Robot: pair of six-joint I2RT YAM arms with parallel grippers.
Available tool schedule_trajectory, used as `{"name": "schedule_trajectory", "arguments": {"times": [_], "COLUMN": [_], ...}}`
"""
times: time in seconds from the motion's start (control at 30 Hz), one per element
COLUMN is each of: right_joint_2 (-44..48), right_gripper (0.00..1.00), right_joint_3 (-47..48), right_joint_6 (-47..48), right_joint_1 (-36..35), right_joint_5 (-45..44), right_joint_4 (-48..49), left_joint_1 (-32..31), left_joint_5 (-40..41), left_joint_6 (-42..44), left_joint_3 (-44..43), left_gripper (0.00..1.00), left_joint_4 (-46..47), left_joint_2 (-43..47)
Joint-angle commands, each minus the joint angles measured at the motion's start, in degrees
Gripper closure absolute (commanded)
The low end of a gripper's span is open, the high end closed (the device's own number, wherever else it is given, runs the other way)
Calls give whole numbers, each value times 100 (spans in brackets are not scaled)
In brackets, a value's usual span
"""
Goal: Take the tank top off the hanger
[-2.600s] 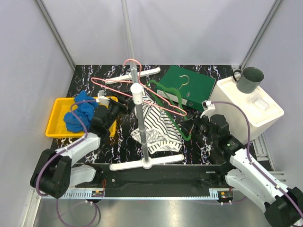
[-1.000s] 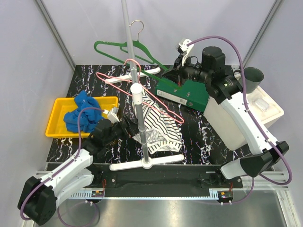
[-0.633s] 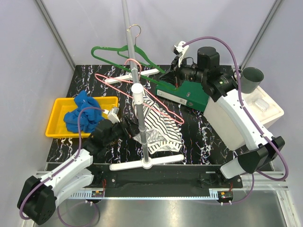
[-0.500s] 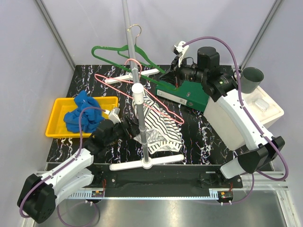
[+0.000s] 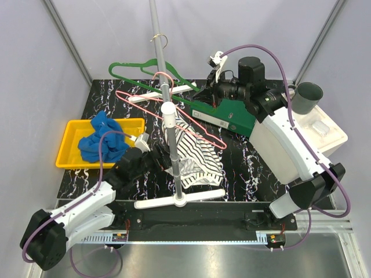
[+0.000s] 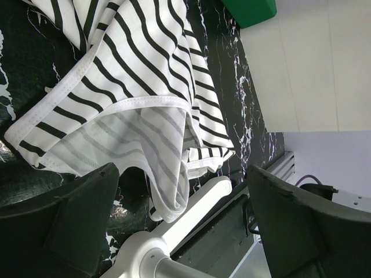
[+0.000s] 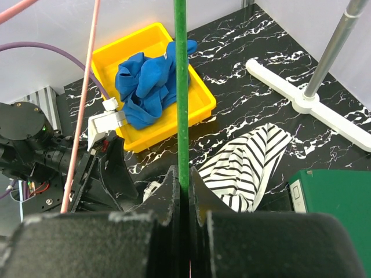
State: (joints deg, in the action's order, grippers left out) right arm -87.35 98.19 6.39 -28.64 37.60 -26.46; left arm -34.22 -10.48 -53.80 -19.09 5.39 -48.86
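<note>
The black-and-white striped tank top point(image 5: 196, 156) lies crumpled on the black table by the rack's pole, off any hanger. A bare green hanger point(image 5: 142, 74) is up in the air at the back. My right gripper point(image 5: 204, 92) is shut on the hanger's end; in the right wrist view the jaws point(image 7: 184, 188) pinch it. My left gripper point(image 5: 156, 157) stands open low at the tank top's left edge. In the left wrist view the striped cloth point(image 6: 133, 75) lies on the table just ahead of the wide-apart fingers point(image 6: 81, 208).
A white rack with a steel pole point(image 5: 168, 136) and white feet point(image 6: 203, 200) stands mid-table, a pink hanger point(image 5: 174, 113) on it. Yellow tray point(image 5: 69, 147) with blue cloth point(image 5: 101, 139) is left. Green binder point(image 5: 232, 113), white box point(image 5: 301, 130) and grey mug point(image 5: 306, 97) are right.
My right arm has carried the green hanger further left and up, its hook now beside the rack's pole. My left gripper has come down, toward the table's front edge.
</note>
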Motion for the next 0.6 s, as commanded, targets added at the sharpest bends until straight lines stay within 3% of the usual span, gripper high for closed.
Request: {"name": "schedule_trajectory", "arguments": {"times": [0.0,0.1,0.13,0.2,0.23,0.3,0.4,0.57], "right_joint_2": [-19,16,34,95,122,306,657,1527], "right_gripper": [100,74,52,36,24,12,0,0], "right_joint_3": [200,139,121,43,-10,-229,-667,-1642], "right_joint_6": [-147,-252,-392,-603,-856,-1095,-1718,-2396], "right_joint_1": [-80,-80,-80,-80,-80,-80,-80,-80], "right_joint_5": [-183,-543,-665,-1113,-1367,-1693,-2449,-3724], "right_joint_4": [132,141,132,141,141,141,141,141], "left_joint_1": [-59,-76,-85,-103,-146,-173,-234,-331], "left_joint_5": [248,283,301,345,423,485,591,758], "left_joint_6": [36,54,54,71,98,150,168,151], "left_joint_3": [-191,-261,-279,-349,-367,-402,-437,-455], "left_gripper": [4,4,4,3,3,2,2,2], "left_joint_4": [6,15,6,32,50,129,252,620], "left_joint_2": [8,-141,-185,-343,-430,-519,-756,-1283]}}
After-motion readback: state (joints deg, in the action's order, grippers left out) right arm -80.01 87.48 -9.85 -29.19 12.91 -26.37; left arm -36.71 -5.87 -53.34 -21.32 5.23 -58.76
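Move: The right hand, high over the table, holds the near right-hand end of the green hanger; the hanger's middle is about 18 cm to its left, 5 cm ahead and slightly higher, with the pink hanger some 13 cm left and 8 cm back, and the green binder 8 cm right, 10 cm ahead, far below. The striped tank top's middle lies roughly 12 cm right of the left hand, 2 cm ahead and 10 cm below; the rack's near foot is 6 cm right, 15 cm back. The right fingers open from shut to fully wide and let go of the green hanger's end, the hand easing about 2 cm forward before it pulls away some 5 cm to the right and 4 cm down, swinging clockwise by nearly 30 degrees and tipping its fingers down a little. Meanwhile the left hand, still wide open, sinks about 3.5 cm towards the striped tank top on the table with a slight roll, without any touch to be seen. ##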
